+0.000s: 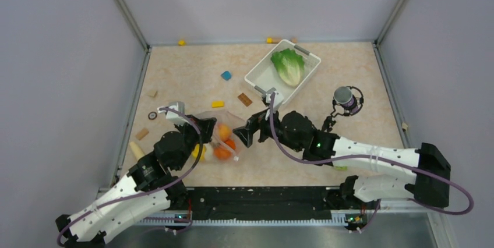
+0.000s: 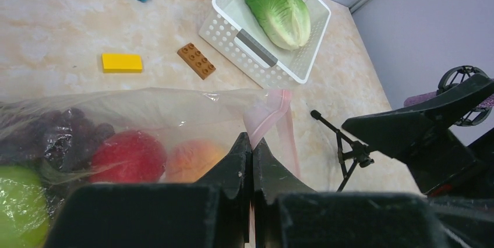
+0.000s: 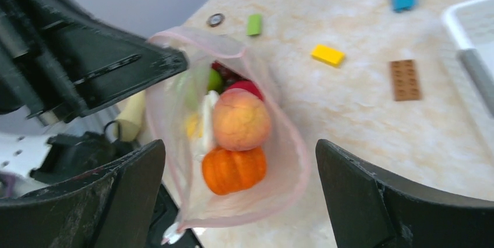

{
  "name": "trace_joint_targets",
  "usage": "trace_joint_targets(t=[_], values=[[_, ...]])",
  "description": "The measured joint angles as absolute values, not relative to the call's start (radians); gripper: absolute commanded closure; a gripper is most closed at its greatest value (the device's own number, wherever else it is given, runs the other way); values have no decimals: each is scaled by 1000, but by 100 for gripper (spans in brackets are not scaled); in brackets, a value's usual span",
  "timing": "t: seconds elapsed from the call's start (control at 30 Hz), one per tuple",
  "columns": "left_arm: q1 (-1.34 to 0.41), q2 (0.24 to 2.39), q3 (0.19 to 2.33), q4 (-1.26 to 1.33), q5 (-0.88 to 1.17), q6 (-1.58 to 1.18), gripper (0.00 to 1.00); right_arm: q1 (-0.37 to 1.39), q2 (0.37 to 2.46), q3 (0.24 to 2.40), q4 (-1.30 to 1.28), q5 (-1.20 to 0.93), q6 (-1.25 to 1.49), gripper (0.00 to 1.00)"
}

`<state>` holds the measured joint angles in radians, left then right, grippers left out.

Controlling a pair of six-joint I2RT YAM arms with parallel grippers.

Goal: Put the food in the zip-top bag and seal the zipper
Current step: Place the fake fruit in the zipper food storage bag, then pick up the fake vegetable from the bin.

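The clear zip-top bag point(image 1: 216, 138) lies between the two arms with its mouth held open toward the right. My left gripper point(image 1: 207, 124) is shut on the bag's mouth edge, pinching the pink zipper point(image 2: 271, 110) between its fingertips point(image 2: 240, 146). Inside the bag are an orange point(image 3: 234, 170), a peach-coloured fruit point(image 3: 241, 119), a red apple point(image 2: 128, 156), dark grapes point(image 2: 70, 127) and a green lime point(image 2: 17, 207). My right gripper point(image 1: 240, 136) stands wide open just in front of the bag's mouth, holding nothing. The green lettuce point(image 1: 289, 65) lies in the white basket point(image 1: 256, 79).
A blue block point(image 1: 226, 75), a yellow block point(image 1: 217, 104) and a brown brick point(image 1: 245, 99) lie between bag and basket. A small black stand with a purple-grey microphone point(image 1: 347, 100) is at the right. Wooden pieces point(image 1: 143, 134) lie along the left wall.
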<state>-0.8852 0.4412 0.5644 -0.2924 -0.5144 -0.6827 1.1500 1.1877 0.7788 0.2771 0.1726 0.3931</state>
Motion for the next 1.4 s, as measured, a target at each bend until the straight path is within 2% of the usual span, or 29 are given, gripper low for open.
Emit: trace_joint_targets(t=[0.2, 0.33, 0.5, 0.9, 1.0, 1.2, 1.4], values=[[-885, 447, 564, -292, -524, -682, 100, 1126, 1169, 920, -31, 428, 360, 1], [-885, 467, 564, -292, -525, -681, 100, 957, 1279, 1105, -214, 458, 353, 1], [-885, 472, 564, -292, -544, -676, 100, 746, 1536, 1358, -412, 469, 291, 1], [-885, 503, 565, -292, -570, -648, 100, 653, 2246, 2117, -744, 574, -36, 1], [-885, 527, 565, -292, -575, -641, 100, 614, 2357, 2221, -758, 589, -89, 1], [-885, 587, 565, -291, -592, -627, 100, 566, 2460, 2225, -566, 685, -277, 1], [-885, 629, 565, -291, -608, -624, 100, 560, 2515, 2225, -429, 714, -353, 1]])
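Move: The lettuce lies about 37 cm ahead of the open right gripper, 17 cm to its right and 19 cm below. The basket around it centres some 34 cm ahead and 14 cm right; the brown brick is about 23 cm ahead and 2 cm left. The zipper bag sits roughly 3 cm ahead and 10 cm left, 15 cm below. From the left gripper, already pinching the bag's rim, the lettuce is about 34 cm ahead and 25 cm right. Swing the right gripper away from the bag, forward and right, then on forward and down over the basket to the lettuce's leafy end: about 40 cm out, 15 cm right, 15 cm down. Roll the wrist and turn the fingers from left-forward to forward and slanting down, kept wide open. Keep the left pinch on the bag's rim while easing that hand down some 4 cm with a slight roll. ##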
